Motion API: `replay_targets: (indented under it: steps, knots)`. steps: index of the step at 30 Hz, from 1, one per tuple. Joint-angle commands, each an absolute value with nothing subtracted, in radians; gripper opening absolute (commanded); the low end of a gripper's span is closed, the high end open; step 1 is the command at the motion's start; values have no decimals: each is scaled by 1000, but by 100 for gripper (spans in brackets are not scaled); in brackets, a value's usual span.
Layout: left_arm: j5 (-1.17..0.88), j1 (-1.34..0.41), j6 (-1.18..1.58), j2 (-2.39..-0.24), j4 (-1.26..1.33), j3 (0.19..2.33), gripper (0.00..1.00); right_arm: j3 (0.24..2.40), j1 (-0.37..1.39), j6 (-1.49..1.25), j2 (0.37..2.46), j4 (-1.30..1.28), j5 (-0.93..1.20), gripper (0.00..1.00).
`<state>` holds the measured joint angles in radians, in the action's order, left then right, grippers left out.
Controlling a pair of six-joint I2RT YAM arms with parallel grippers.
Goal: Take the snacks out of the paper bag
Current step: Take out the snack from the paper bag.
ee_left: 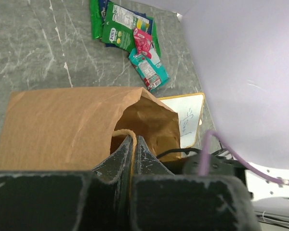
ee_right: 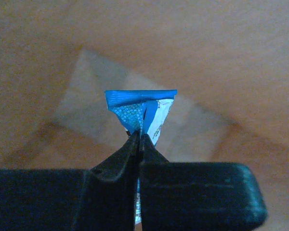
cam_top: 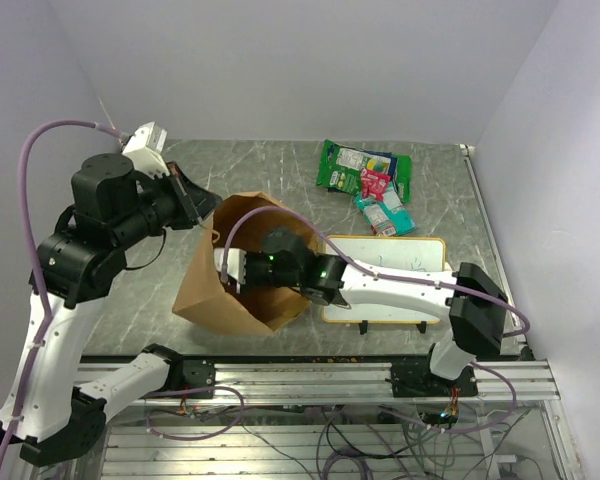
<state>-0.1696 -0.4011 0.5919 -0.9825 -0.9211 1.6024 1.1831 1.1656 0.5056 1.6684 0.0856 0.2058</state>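
Observation:
The brown paper bag [cam_top: 205,300] stands open at the table's front middle. My left gripper [cam_top: 195,203] is at its upper left rim, shut on the bag's tan string handle [ee_left: 121,132]. My right gripper [cam_top: 242,270] reaches down into the bag's mouth. Inside, it [ee_right: 139,135] is shut on the corner of a blue and white snack packet [ee_right: 140,106], with brown bag walls all around. Other snacks lie on the table beyond the bag: a green bag [cam_top: 345,165], a pink-red packet [cam_top: 375,183] and a teal pouch [cam_top: 388,213].
An orange-framed whiteboard [cam_top: 390,255] lies flat just right of the bag, under my right arm. The snack pile [ee_left: 130,33] sits at the back right. The walls close in behind and to the right of the table.

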Motion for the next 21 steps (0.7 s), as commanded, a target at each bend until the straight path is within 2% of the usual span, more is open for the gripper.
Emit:
replay_targets:
  steps: [1,5,14,21]
  knots:
    - [-142,-399,629,-992,-922,1585,7,1311,1167,461,1589,110,103,0]
    - [-156,-399,655,-1004,-879,1563,7,1382,1167,469,1560,79,-49,0]
    - [-198,-399,678,-1114,-819,1658,7,1571,1133,526,1528,-90,-313,0]
    - [-268,-377,749,-1187,-706,1688,7,1578,934,408,1446,20,-305,0]
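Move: The right hand, down inside the paper bag with the blue snack pinched, has the snack pile about 30 cm ahead, 36 cm to its right and some 18 cm lower. The teal snack at the pile's near edge is about 23 cm ahead and 41 cm right, and the whiteboard 4 cm ahead and 38 cm right. For the left hand on the bag's handle, the pile lies some 27 cm ahead, 35 cm right and 41 cm below. The right hand keeps its pinch on the blue snack and draws it quickly up out of the paper bag, rising about 22 cm while drifting forward, then swings forward and right on the side where the pile lies, the wrist turning some 30 degrees clockwise. The left hand stays shut on the bag's handle, dips slightly, then carries it forward and a little right by about 6 cm, tipping down a few degrees. ##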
